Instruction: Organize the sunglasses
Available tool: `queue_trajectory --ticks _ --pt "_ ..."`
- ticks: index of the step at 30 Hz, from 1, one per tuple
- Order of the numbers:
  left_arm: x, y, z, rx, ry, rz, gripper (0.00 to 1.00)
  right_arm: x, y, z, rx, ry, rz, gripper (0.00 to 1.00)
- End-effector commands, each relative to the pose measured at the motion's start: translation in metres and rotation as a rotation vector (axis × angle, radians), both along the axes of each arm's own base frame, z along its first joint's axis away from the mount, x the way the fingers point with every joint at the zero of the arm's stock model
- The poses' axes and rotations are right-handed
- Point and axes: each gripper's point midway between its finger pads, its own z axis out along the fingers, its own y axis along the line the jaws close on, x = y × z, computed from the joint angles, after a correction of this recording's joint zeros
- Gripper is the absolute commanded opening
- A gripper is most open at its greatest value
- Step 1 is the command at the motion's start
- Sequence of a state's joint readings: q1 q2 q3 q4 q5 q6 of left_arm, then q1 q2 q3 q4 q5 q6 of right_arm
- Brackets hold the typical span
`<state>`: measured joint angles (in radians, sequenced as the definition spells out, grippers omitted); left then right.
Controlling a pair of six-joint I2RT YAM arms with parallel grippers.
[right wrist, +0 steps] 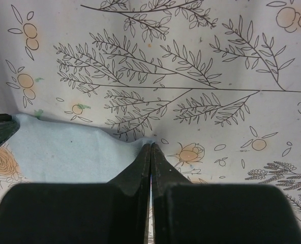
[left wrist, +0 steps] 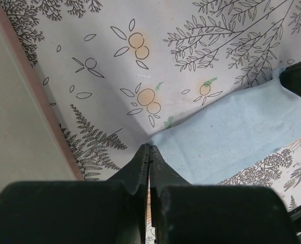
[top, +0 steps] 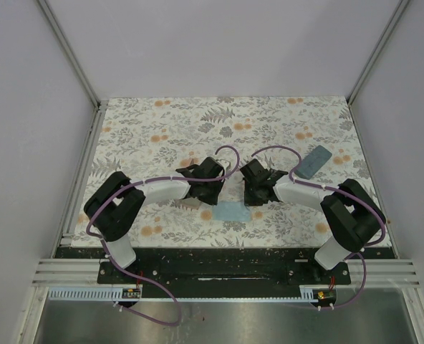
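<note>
No sunglasses show in any view. A light blue cloth (top: 232, 212) lies on the floral table cover between my two arms. In the left wrist view my left gripper (left wrist: 150, 148) is shut on the near corner of the cloth (left wrist: 232, 134). My right gripper (right wrist: 151, 145) is shut on the opposite corner, where the cloth (right wrist: 64, 152) puckers up at the fingertips. From above, the left gripper (top: 215, 201) and the right gripper (top: 252, 203) stand tilted down at the cloth's two upper corners, close together.
A blue-grey oblong case (top: 314, 161) lies at the back right. A pale surface with a pink edge (left wrist: 18, 127) fills the left side of the left wrist view, close beside the left fingers. White walls enclose the table cover (top: 162, 122) on three sides.
</note>
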<state>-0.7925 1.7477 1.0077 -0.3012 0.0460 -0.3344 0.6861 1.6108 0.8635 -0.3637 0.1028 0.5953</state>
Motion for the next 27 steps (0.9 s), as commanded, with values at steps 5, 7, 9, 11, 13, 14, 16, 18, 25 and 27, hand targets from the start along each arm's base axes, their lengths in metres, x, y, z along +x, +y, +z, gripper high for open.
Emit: queue_trajectory --ticks 5,7,9,11,13,14,16,18,25,27 --pt "-0.001 0.003 -0.002 0.002 -0.001 0.009 0.00 -0.003 0.002 0.007 0.018 0.011 0.012 0.00" --pt "0.002 0.003 0.009 -0.013 -0.023 0.026 0.00 0.002 0.007 0.014 0.030 0.001 0.021 0.00" --pt "0.005 0.004 0.020 -0.023 -0.045 0.043 0.00 0.007 0.013 0.021 0.049 -0.010 0.032 0.00" --pt "0.009 0.007 0.033 -0.027 -0.076 0.073 0.00 0.012 0.020 0.029 0.068 -0.023 0.048 0.00" --pt "0.012 0.009 0.045 -0.041 -0.102 0.116 0.00 0.018 0.029 0.038 0.098 -0.043 0.075 0.00" --pt "0.012 0.011 0.049 -0.051 -0.108 0.135 0.00 0.021 0.034 0.045 0.112 -0.058 0.094 0.00" --pt "0.010 0.014 0.057 -0.084 -0.116 0.186 0.00 0.030 0.041 0.056 0.128 -0.092 0.121 0.00" --pt "0.009 0.019 0.062 -0.097 -0.126 0.233 0.00 0.035 0.052 0.064 0.153 -0.103 0.168 0.00" --pt "-0.001 0.051 0.066 -0.101 -0.154 0.396 0.00 0.060 0.076 0.072 0.161 -0.136 0.229 0.00" --pt "-0.003 0.057 0.066 -0.102 -0.159 0.426 0.00 0.067 0.084 0.072 0.171 -0.134 0.250 0.00"
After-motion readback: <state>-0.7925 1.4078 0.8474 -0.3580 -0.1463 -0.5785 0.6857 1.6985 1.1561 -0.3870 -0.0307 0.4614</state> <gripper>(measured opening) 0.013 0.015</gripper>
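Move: The left hand pinches the blue cloth's far left corner at table height, the cloth's middle some 6 cm to its right and 2 cm back. The open pink case lies about 9 cm to its left and 6 cm ahead. For the right hand, shut at the cloth's far right corner, the case is some 20 cm left and 6 cm ahead. Sunglasses lie about 10 cm to its right and 5 cm ahead. Keeping the cloth's corner pinched, the left hand lifts about 5.5 cm, then swings left towards the open case, turning nearly 20 degrees counter-clockwise. The right hand, fingers still shut, comes free of its corner as it goes left, up and forward, about 6 cm each way, turning counter-clockwise a little. ##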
